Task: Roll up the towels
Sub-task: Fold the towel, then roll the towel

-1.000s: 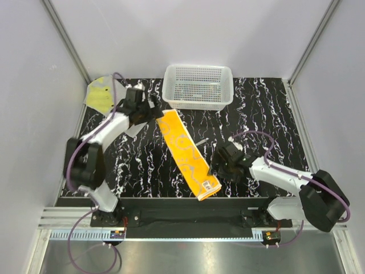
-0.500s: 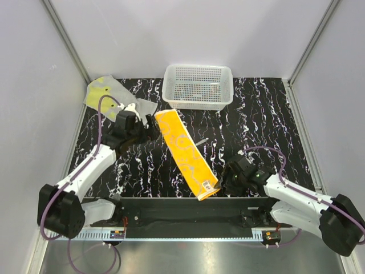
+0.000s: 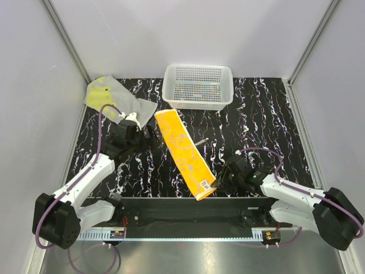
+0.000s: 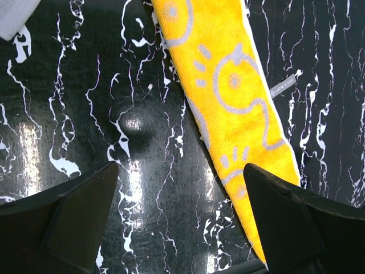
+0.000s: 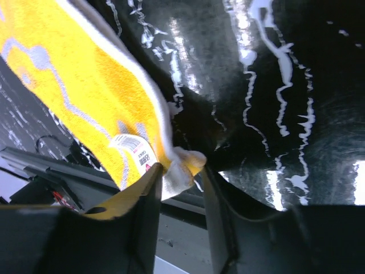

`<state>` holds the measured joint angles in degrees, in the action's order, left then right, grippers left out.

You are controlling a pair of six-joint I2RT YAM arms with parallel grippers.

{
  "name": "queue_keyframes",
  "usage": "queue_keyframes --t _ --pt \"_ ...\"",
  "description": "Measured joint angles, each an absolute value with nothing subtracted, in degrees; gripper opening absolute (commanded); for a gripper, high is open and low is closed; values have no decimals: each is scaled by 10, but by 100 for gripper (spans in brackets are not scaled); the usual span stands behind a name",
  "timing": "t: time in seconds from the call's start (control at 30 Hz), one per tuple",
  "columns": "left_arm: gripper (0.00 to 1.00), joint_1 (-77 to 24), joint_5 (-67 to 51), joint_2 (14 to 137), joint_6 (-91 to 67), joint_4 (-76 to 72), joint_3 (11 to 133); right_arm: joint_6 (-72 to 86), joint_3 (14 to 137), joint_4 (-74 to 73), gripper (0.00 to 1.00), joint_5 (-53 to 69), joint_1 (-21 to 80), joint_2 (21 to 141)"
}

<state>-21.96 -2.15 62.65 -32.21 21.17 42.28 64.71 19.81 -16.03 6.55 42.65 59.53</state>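
The orange towel lies folded into a long strip, running diagonally from mid-table to the front edge. Its white-marked surface shows in the left wrist view and the right wrist view. My right gripper sits at the strip's near end. Its jaws are closed narrow on the bunched corner beside the label. My left gripper hovers open over bare table just left of the strip's far half. The grey towel lies flat at the far left corner.
A white perforated basket stands at the back centre. A small grey tag lies on the table right of the strip. The black front rail runs just below the towel's near end. Grey walls close in both sides.
My right gripper moved slightly toward me to the orange towel's near corner and closed from wide open onto it. My left arm drew back toward me, uncovering the grey towel.
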Motion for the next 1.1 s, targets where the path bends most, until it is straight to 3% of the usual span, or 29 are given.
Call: queue_keyframes --t 0.1,0.13,0.2,0.37,0.83,1.1 --pt "99 -220 -22 619 -324 213 415 647 196 -161 33 61 427 595" --pt "99 -221 -22 618 -324 212 415 647 195 -161 26 60 427 595" --pt "99 -221 -22 618 -326 212 415 647 193 -162 24 56 427 595" --pt "99 -224 -21 604 -326 213 407 644 185 -166 0 49 428 584" --pt "99 -229 -22 592 -326 216 404 641 200 -270 0 36 428 508" --pt "99 -237 -24 585 -326 229 403 632 271 -290 0 38 428 543"
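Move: The towel's near right-hand corner already lies between the right hand's half-open fingertips, at their own height. The towel's label is about 5 cm left of this hand and 1 cm back, the near left-hand corner some 8 cm left and 6 cm back, and the grey strip about 7 cm left and 15 cm ahead. From the left hand, the right-hand corner lies roughly 23 cm to the right, 17 cm back and 12 cm below. The towel's near right-hand corner is pinched as the right fingers go from about half open to shut, sinking barely 0.5 cm. The hand draws it about 2.5 cm right and slightly back, then turns upward, rising about 4 cm while coming partly back forward and left, grip kept. ##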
